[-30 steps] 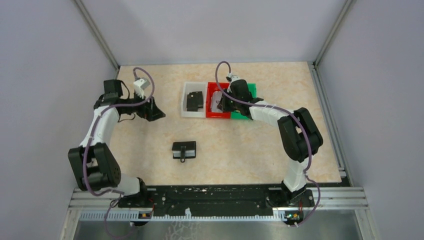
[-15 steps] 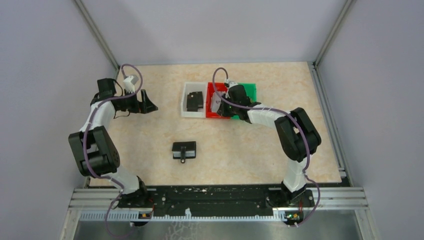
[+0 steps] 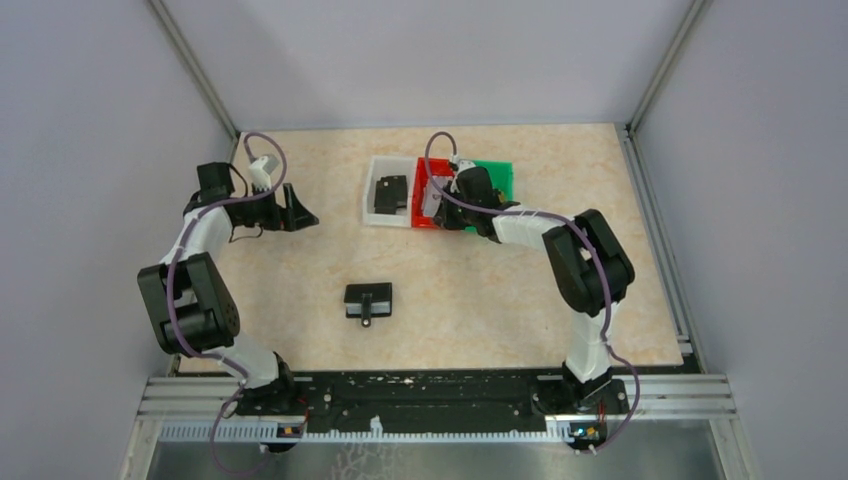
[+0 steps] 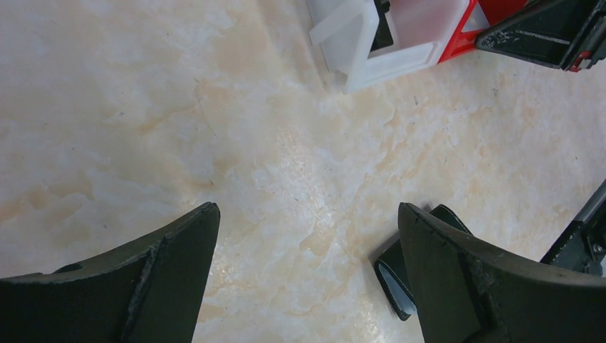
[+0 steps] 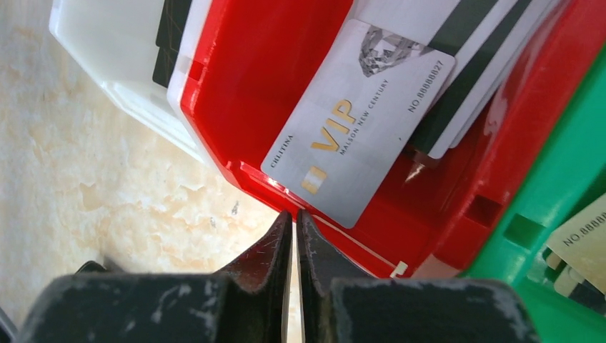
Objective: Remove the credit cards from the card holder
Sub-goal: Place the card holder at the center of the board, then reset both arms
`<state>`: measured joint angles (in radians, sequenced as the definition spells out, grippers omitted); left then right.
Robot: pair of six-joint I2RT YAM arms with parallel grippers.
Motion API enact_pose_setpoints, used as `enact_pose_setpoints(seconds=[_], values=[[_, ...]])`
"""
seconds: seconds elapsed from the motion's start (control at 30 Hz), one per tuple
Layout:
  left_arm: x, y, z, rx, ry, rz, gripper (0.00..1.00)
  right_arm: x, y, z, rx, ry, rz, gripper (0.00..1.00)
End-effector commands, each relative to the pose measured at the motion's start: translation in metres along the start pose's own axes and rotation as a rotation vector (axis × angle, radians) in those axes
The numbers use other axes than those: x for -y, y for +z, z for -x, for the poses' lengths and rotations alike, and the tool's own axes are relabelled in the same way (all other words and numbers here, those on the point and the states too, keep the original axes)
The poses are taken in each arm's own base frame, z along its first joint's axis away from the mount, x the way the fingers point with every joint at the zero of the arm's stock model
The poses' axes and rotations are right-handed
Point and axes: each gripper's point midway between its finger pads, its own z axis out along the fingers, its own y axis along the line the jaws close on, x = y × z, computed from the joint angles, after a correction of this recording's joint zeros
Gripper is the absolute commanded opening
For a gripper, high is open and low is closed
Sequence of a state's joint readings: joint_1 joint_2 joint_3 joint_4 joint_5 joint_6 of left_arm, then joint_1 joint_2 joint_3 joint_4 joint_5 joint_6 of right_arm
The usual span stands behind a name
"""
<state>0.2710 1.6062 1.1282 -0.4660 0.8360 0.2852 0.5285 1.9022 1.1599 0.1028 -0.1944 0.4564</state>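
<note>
The black card holder (image 3: 368,300) lies shut on the table's middle, strap tab toward me; its end with a pale inner panel shows in the left wrist view (image 4: 394,279). A silver "VIP" credit card (image 5: 357,121) lies on top of other cards in the red bin (image 5: 271,78). A gold card (image 5: 580,236) lies in the green bin (image 5: 550,193). My right gripper (image 5: 295,213) is shut and empty at the red bin's near rim (image 3: 437,205). My left gripper (image 4: 307,207) is open and empty, above bare table at the left (image 3: 300,212), far from the holder.
A white bin (image 3: 390,192) left of the red bin (image 3: 428,170) holds a black item (image 3: 388,190). The green bin (image 3: 497,178) is on the right. In the left wrist view the white bin (image 4: 354,43) and my right gripper (image 4: 550,32) show at the top.
My left gripper moved slightly left and turned a little. My right gripper shifted slightly left over the red bin; the row of bins looks nudged a little farther away.
</note>
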Motion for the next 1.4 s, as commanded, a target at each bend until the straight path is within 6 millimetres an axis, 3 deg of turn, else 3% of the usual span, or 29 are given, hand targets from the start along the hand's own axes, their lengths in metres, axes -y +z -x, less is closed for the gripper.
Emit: enact_pose_setpoints(seconds=[0.0, 0.3, 0.37, 0.43, 0.53, 0.67, 0.73, 0.83, 0.97, 1.13, 1.3, 1.37], values=[[0.01, -0.001, 0.0, 0.022, 0.032, -0.053, 0.99, 0.002, -0.001, 0.039, 0.097, -0.019, -0.003, 0.07], [0.012, 0.003, -0.009, 0.014, 0.026, -0.073, 0.99, -0.011, -0.02, 0.06, 0.157, -0.011, 0.07, 0.12], [0.012, 0.004, -0.011, 0.028, 0.029, -0.075, 0.99, -0.016, -0.031, 0.07, 0.187, -0.022, 0.079, 0.21], [0.013, 0.006, -0.014, 0.05, 0.033, -0.077, 0.99, -0.02, -0.048, 0.083, 0.238, -0.05, 0.064, 0.36], [0.012, 0.014, -0.021, 0.067, 0.017, -0.076, 0.99, -0.011, -0.081, 0.095, 0.335, -0.099, -0.017, 0.57], [0.008, 0.033, -0.036, 0.062, 0.054, -0.035, 0.99, 0.02, -0.146, 0.111, 0.529, -0.098, -0.217, 0.89], [0.006, 0.04, -0.043, 0.071, 0.102, 0.006, 0.99, 0.044, -0.178, 0.109, 0.604, -0.064, -0.339, 0.98], [-0.002, 0.044, -0.042, 0.148, 0.134, 0.056, 0.99, 0.088, -0.222, 0.102, 0.677, 0.023, -0.54, 0.99], [-0.001, 0.041, -0.035, 0.29, 0.26, 0.081, 0.99, 0.14, -0.265, 0.08, 0.748, 0.055, -0.784, 0.99], [-0.002, 0.037, -0.035, 0.395, 0.31, 0.125, 0.99, 0.185, -0.296, 0.048, 0.804, -0.037, -1.031, 0.99], [-0.013, 0.032, -0.027, 0.449, 0.262, 0.2, 0.99, 0.223, -0.295, 0.024, 0.814, 0.044, -1.047, 0.99], [-0.018, 0.024, -0.024, 0.508, 0.242, 0.258, 0.99, 0.227, -0.29, 0.019, 0.848, 0.043, -0.986, 0.99]])
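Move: The right hand's shut fingertips are at the near wall of the red box, whose middle lies about 9 cm straight ahead and 2 cm lower. The white box stands some 12 cm left of the red one, the green box 12 cm right of it. The card holder lies about 18 cm back and 16 cm left of the right hand. From the left hand, the red box is about 7 cm ahead, 30 cm to the right and 8 cm below. The right fingertips, still against the red box's near wall, nudge forward about 1 cm, then come free. The hand rises some 16 cm, opening wide, and swings about 35 cm right and a little back, away from the boxes, turning clockwise before sinking 10 cm. The left hand, staying open, sinks nearly 9 cm and draws back slightly, then lifts a little forward as its fingers tip up. ##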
